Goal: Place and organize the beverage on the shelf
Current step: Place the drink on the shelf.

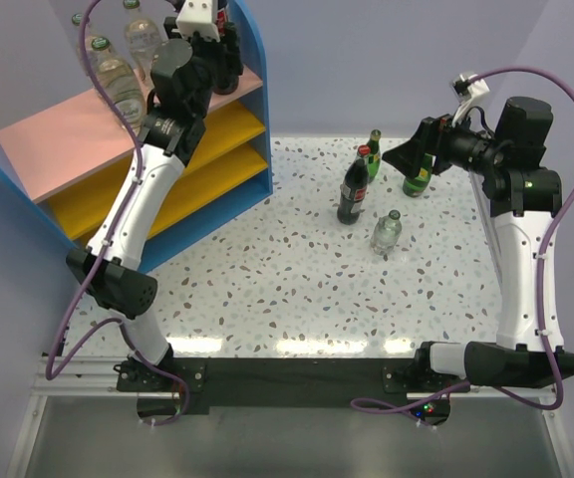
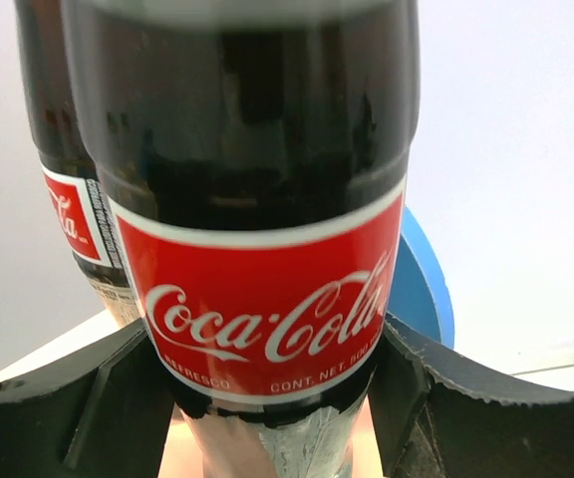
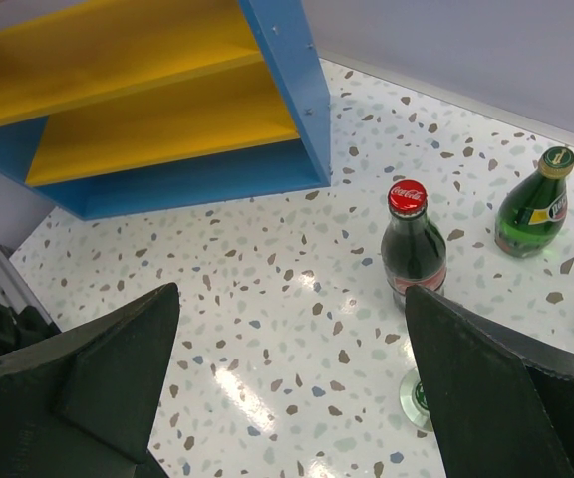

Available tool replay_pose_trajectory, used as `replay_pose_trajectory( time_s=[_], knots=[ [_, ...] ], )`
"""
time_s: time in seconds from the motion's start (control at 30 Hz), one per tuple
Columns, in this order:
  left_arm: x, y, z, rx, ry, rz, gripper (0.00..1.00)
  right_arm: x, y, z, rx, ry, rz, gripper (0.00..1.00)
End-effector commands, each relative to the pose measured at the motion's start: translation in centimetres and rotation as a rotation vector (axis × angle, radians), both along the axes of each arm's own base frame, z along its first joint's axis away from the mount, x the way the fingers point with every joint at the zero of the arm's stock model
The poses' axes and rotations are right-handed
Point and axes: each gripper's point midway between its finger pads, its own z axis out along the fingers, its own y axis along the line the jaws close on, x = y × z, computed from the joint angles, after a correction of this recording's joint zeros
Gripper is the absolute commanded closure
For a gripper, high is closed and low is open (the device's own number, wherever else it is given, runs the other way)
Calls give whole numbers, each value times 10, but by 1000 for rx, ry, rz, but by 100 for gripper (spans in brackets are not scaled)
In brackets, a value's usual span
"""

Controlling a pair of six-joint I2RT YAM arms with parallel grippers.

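My left gripper [image 1: 212, 40] is over the right end of the shelf's pink top board [image 1: 68, 134], opening around a dark cola bottle [image 2: 267, 199] with a red label. The bottle stands upright between the fingers [image 2: 68, 408], its base on the board. A second cola bottle [image 2: 63, 149] stands just behind it. Clear bottles [image 1: 118, 75] stand further left on the top board. My right gripper [image 1: 407, 154] is open and empty above the table, next to a green glass bottle [image 1: 419, 177]. A cola bottle [image 1: 354, 189], another green bottle [image 1: 374, 144] and a clear bottle [image 1: 387, 231] stand on the table.
The shelf's two yellow boards [image 1: 197, 139] hold nothing that I can see. In the right wrist view the cola bottle [image 3: 413, 249], a green bottle [image 3: 531, 209] and a green-capped clear bottle [image 3: 419, 398] stand right of the gripper [image 3: 292, 398]. The shelf's blue side panel [image 3: 287, 100] is ahead.
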Motion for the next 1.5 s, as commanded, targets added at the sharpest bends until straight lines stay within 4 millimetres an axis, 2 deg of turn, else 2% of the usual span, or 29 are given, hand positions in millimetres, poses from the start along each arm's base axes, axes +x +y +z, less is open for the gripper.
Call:
replay_pose_trajectory(
  time_s=[0.0, 0.17, 0.53, 1.07, 1.47],
  knots=[
    [-52, 29, 104, -111, -286, 22, 27, -7, 2, 12, 12, -39, 17, 2],
    [-54, 30, 105, -115, -287, 23, 22, -6, 2, 12, 15, -37, 18, 2],
    [-55, 28, 102, -108, -276, 12, 18, -7, 2, 12, 13, -40, 17, 2],
    [-51, 17, 78, -81, -203, -38, 9, -8, 2, 12, 12, -41, 16, 2],
    [-52, 23, 61, -73, -157, -12, 5, -8, 2, 12, 15, -39, 19, 2]
  ],
)
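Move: The Coke bottle that the left gripper has just been holding stands upright on the pink top shelf, right between the fingers, its middle some 5 cm above them. The other Coke bottle stands about 7 cm farther out and 4 cm to the left. The nearest clear bottle is roughly 13 cm left and 1 cm ahead; the front clear bottle is 18 cm left and 8 cm back. From the idle right hand, the held Coke is about 19 cm ahead, 37 cm left and 13 cm higher. Spread the left fingers from their hold low on the Coke bottle until nearly wide open, freeing it. Meanwhile raise the gripper about 6.5 cm along the bottle and draw it back 3.5 cm, fingertips tilting up some 10 degrees; then sink about 3 cm, staying drawn back, and let part of that tilt out. ##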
